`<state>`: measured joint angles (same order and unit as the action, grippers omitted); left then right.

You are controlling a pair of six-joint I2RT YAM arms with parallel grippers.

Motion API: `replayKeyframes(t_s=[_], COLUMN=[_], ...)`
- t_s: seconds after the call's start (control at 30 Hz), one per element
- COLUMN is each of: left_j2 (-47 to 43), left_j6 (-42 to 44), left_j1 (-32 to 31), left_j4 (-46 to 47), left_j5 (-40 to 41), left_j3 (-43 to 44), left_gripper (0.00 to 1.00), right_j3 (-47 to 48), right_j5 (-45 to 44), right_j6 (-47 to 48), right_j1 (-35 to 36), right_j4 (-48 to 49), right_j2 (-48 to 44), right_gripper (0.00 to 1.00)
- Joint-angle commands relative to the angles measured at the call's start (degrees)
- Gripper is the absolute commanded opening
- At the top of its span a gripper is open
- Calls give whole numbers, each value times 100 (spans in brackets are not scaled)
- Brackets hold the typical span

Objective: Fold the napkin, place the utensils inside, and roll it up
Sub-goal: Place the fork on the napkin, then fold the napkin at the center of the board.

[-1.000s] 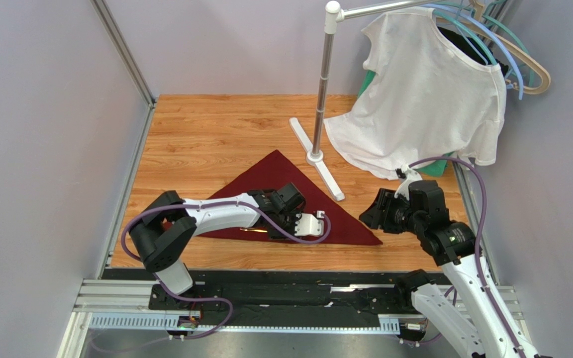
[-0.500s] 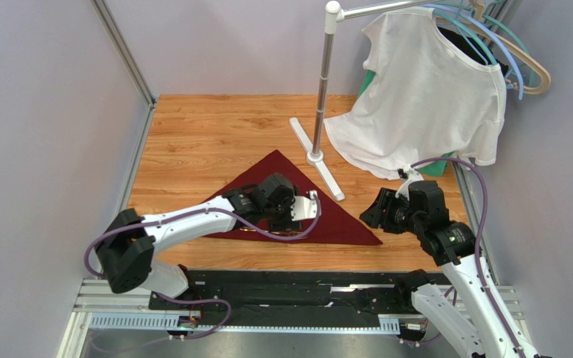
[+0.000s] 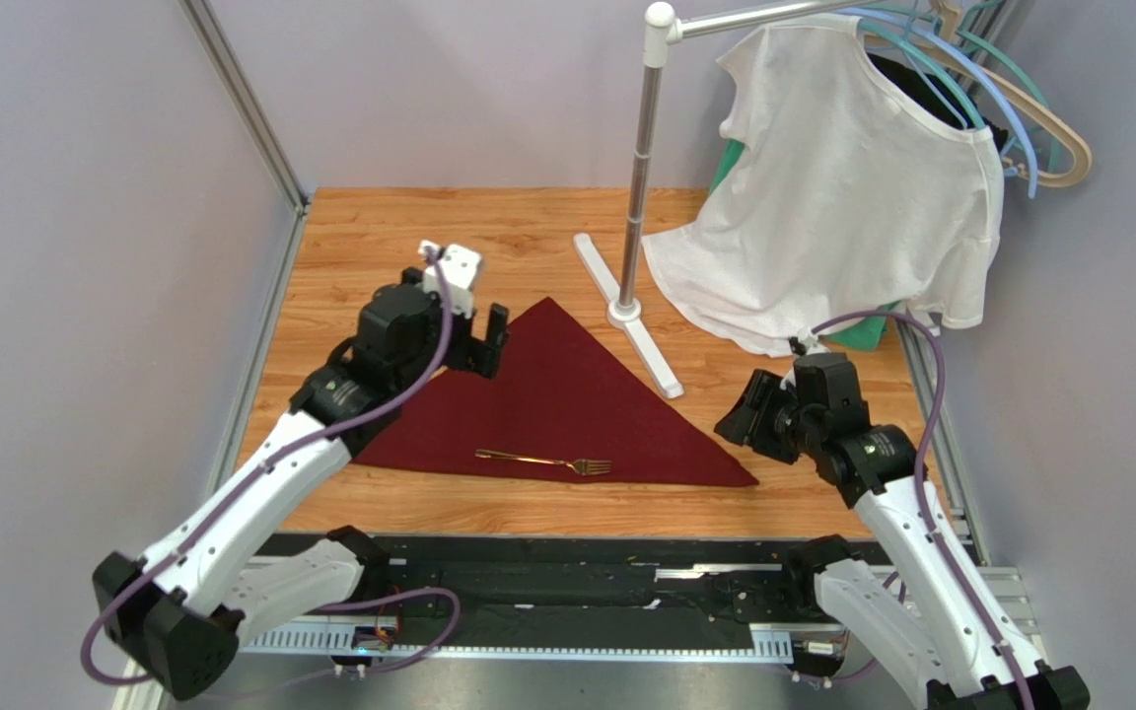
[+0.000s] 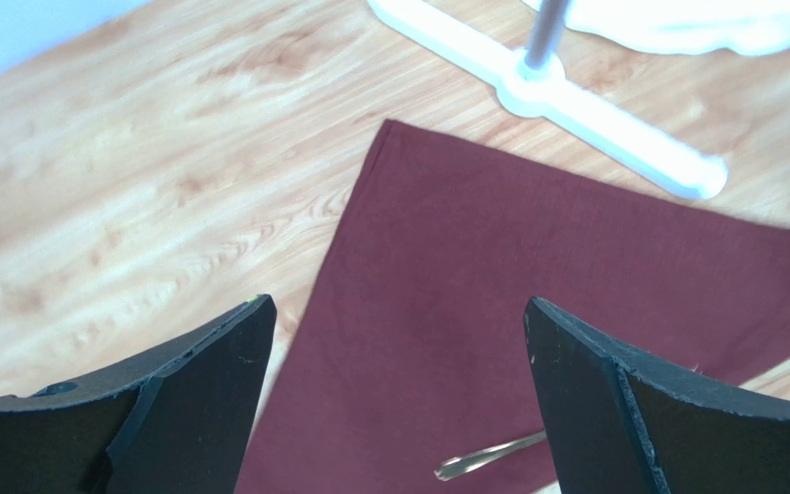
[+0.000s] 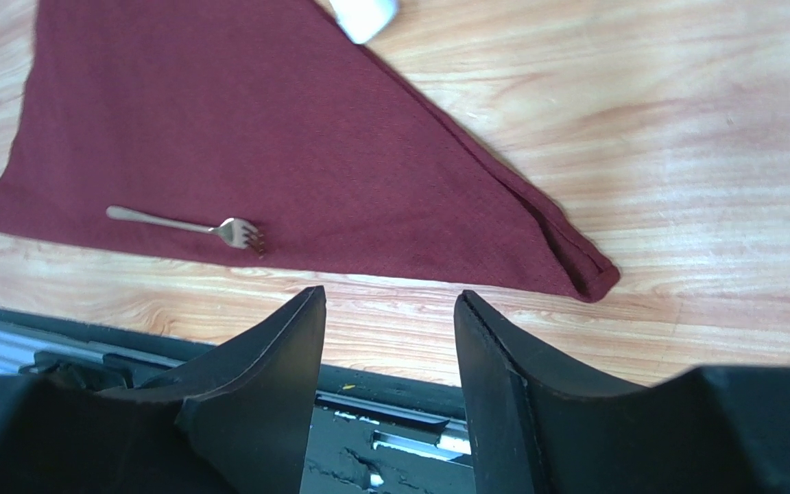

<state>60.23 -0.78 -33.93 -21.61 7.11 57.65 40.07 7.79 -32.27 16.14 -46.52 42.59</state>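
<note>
The dark maroon napkin (image 3: 567, 392) lies flat on the wooden table, folded into a triangle with its long edge toward the arms. A metal fork (image 3: 545, 462) rests on it near that edge, tines to the right; it shows as well as the fork (image 5: 188, 224) on the napkin (image 5: 265, 134). My left gripper (image 3: 488, 335) hovers over the napkin's far left edge, open wide and empty; between its fingers (image 4: 203, 381) I see the napkin (image 4: 533, 288) and the fork's handle tip (image 4: 487, 456). My right gripper (image 3: 737, 414) is open and empty, just off the napkin's right corner.
A white garment rack pole (image 3: 636, 193) stands behind the napkin, with one foot (image 3: 656, 355) reaching onto the napkin's far edge. A white T-shirt (image 3: 841, 193) hangs at the back right among spare hangers. Grey walls close both sides; a black rail (image 3: 559, 570) runs along the near edge.
My left gripper opened, left the fork lying on the napkin near its front edge, and drew back up and to the far left. The right arm has barely moved.
</note>
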Motion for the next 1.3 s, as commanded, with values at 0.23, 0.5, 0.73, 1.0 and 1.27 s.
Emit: replayKeyframes(t_s=[0.23, 0.5, 0.73, 1.0, 1.27], left_j2=[-2208, -1277, -1427, -1136, -1110], left_j6=[-2944, -3763, -3597, -3403, -3403], left_j1=[1433, 2013, 2022, 2013, 2013], left_j4=[230, -679, -668, -845, -678], left_j5=[167, -491, -519, -931, -1115], left_j3=[-2257, -2126, -1995, -1730, -1819], left_gripper=[99, 99, 99, 97, 97], right_j3=[-869, -1230, -1555, -1757, -1889], right_j5=[135, -128, -594, -1077, -1201], right_j6=[-719, -1308, -1641, -1747, -1826], right_j1=[-761, -788, -797, -806, -814], right_j4=[336, 557, 547, 592, 706], right_j2=[-163, -102, -40, 74, 100], right_gripper=[54, 54, 52, 52, 49])
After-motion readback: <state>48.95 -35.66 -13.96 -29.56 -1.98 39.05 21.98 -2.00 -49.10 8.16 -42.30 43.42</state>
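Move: The napkin's right corner is about 12 cm below the half-open right hand, some 4 cm to its right and 2 cm back. From that hand the fork lies about 25 cm left and 1 cm ahead, and the near end of the white rack foot is 12 cm ahead and 8 cm left. The napkin's left corner lies roughly 18 cm left and 10 cm back of the left hand, 25 cm below. From the left hand, the fork is 10 cm back and 10 cm right. No contact can be seen yet: the right hand sinks about 11 cm onto the napkin's right corner, also drifting right, turning some 25 degrees clockwise and tipping further down, fingers held half open. Meanwhile the left hand, already clear of the fork and wide open, swings down, left and somewhat back towards the napkin's left corner, tilting its fingers down and turning about 30 degrees counter-clockwise; it rises slightly late on. ##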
